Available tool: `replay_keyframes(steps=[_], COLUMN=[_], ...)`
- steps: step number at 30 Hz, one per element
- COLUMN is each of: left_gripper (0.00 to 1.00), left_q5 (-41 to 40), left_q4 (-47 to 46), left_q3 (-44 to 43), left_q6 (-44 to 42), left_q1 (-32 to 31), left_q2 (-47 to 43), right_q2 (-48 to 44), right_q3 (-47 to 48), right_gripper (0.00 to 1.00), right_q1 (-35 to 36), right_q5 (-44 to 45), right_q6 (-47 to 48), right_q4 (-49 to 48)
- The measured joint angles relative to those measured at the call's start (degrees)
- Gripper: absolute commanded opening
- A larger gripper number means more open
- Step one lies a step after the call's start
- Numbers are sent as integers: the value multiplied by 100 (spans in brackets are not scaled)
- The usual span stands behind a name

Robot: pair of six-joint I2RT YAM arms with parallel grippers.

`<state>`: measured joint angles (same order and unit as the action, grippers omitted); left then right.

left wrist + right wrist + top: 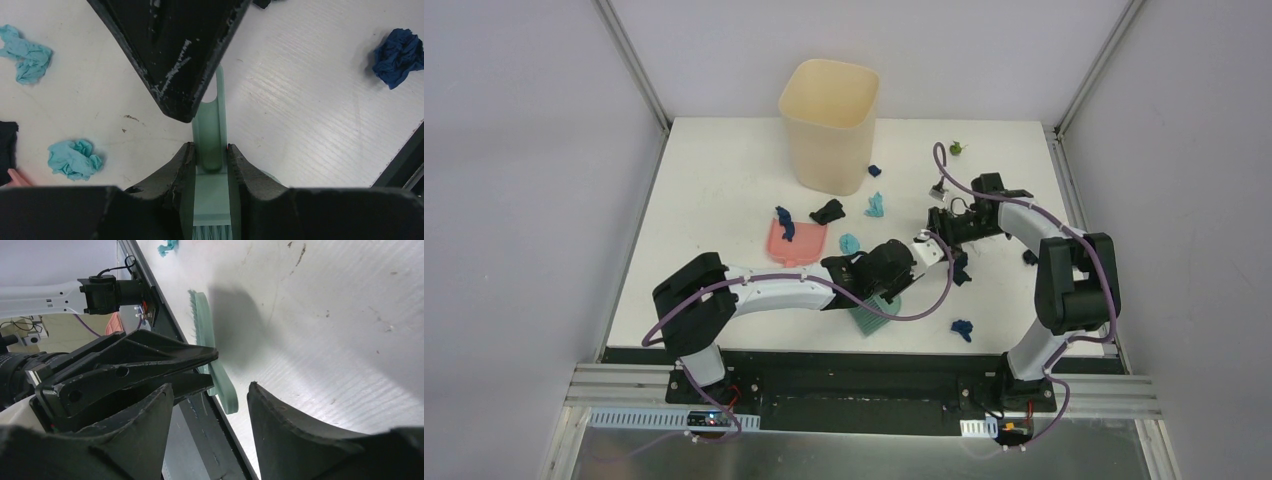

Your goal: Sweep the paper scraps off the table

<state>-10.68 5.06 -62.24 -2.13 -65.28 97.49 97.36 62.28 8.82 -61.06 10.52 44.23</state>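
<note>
My left gripper (911,262) is shut on the handle of the green hand brush (210,150), which is held up above the table (724,190) near its front edge. My right gripper (210,387) reaches in from the right, open, and the tip of the brush handle (227,395) stands between its fingers without touching them. Paper scraps lie scattered: teal ones (876,205) (849,242), a black one (828,211), dark blue ones (875,170) (962,328) and a green one (957,149). In the left wrist view, teal scraps (75,159) (27,57) lie left of the brush and a dark blue one (398,50) lies at the right.
A pink dustpan (809,245) lies left of the grippers with a dark blue scrap (785,226) on it. A cream bin (829,125) stands at the back centre. More dark scraps (1029,257) (961,275) lie under the right arm. Grey walls enclose the table on three sides.
</note>
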Motion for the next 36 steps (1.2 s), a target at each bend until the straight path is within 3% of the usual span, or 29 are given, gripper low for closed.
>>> replay_keyframes(steps=[36], left_gripper=[0], left_q5=[-122], left_q4=[-212], left_q3=[31], left_q6=[-153], left_q1=[0], left_q2=[-201], right_q2=[114], right_q3=[17], right_gripper=[22], right_q1=[232], right_q5=[-197], right_q6=[140], right_q4=[133])
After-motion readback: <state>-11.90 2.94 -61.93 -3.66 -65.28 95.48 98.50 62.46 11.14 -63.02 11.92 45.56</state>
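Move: The free end of the brush handle stands between the right hand's open fingers, about 2 cm back, 2 cm left and 2 cm below it. From the left hand, which holds the handle near its head, that end is some 4 cm ahead, 4 cm right and 2 cm higher. On the table about 9 cm below the right hand, a black scrap lies 10 cm right; a turquoise one, 16 cm left and 5 cm ahead. The brush is lifted by the left hand, which keeps its pinch near the head and rises about 2 cm with hardly any tilt. The right hand eases back and left, a little over 1 cm each way, towards the handle's free end, then stays there as its fingers close from well open to a narrow gap around the handle; a firm grip can't be seen. ##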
